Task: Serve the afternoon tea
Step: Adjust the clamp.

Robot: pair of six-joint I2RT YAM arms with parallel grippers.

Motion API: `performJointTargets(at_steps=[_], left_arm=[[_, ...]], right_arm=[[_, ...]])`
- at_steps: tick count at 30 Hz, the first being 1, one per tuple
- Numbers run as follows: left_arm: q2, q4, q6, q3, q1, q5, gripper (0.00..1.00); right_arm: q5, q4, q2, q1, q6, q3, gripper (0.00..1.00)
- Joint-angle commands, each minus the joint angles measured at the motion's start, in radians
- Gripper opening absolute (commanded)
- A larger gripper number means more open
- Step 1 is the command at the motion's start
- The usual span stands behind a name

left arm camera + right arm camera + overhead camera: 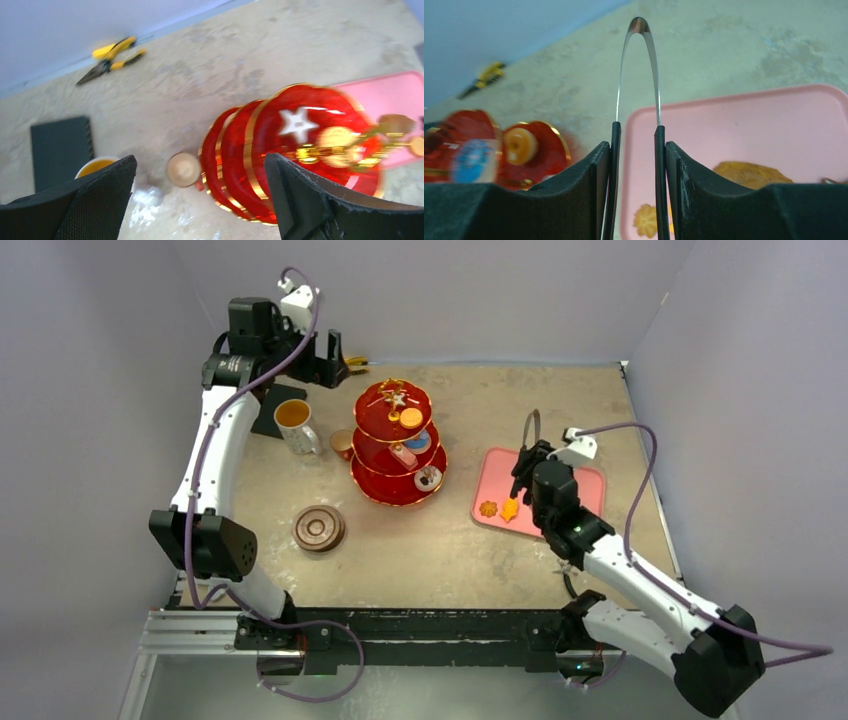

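Observation:
The red three-tier stand [398, 440] with gold rims stands mid-table and carries small pastries. Left of it are a small copper cup [343, 444] and a white mug of amber tea [295, 423]; brown saucers [319, 528] lie stacked nearer the front. My left gripper [335, 352] hovers at the back left, open and holding nothing. In its wrist view the gripper [200, 200] frames the cup [183, 169] and the stand [280, 150]. My right gripper [522, 478] is shut on black tongs [639, 30] over the pink tray [749, 125]. The tong tips are hidden.
Two biscuits [488, 508] [511, 508] lie on the pink tray's [585, 490] left end. Yellow-handled pliers [110, 57] lie by the back wall. A dark block [60, 145] sits behind the mug. Walls close in the table on three sides.

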Motion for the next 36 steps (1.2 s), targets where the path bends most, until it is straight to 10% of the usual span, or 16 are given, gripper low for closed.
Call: performJointTargets(at_steps=[1, 14, 36], left_arm=[[-0.017, -0.047, 0.064, 0.215, -0.191, 0.137, 0.99], [-0.041, 0.170, 0.091, 0.138, -0.673, 0.082, 0.99], [-0.111, 0.550, -0.440, -0.068, -0.678, 0.573, 0.75]], right_arm=[[-0.082, 0.211, -0.130, -0.001, -0.051, 0.038, 0.46], [-0.409, 0.648, -0.147, 0.000, 0.051, 0.127, 0.44], [-0.552, 0.888, -0.100, 0.001, 0.272, 0.140, 0.44]])
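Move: The clamp is already in the right gripper, upright, its middle about 2 cm ahead of and 2 cm above that hand. From the empty left hand it lies some 42 cm to the right, 11 cm back and 11 cm lower. Between them stands the red tiered stand, its middle about 15 cm right of the left hand, 8 cm back and 18 cm below. The pink tray lies under the right hand, centred about 5 cm to its right and 19 cm down. Sweeping right and back, about 30 cm and 20 cm, and rising some 10 cm over the tiered stand, the left hand comes close to the clamp's black end, turning clockwise and starting to close. The right hand keeps its hold and lifts the clamp nearly 30 cm off the tray area, drifting a little back and left, its wrist tipping up about 50 degrees and rolling left side up. ##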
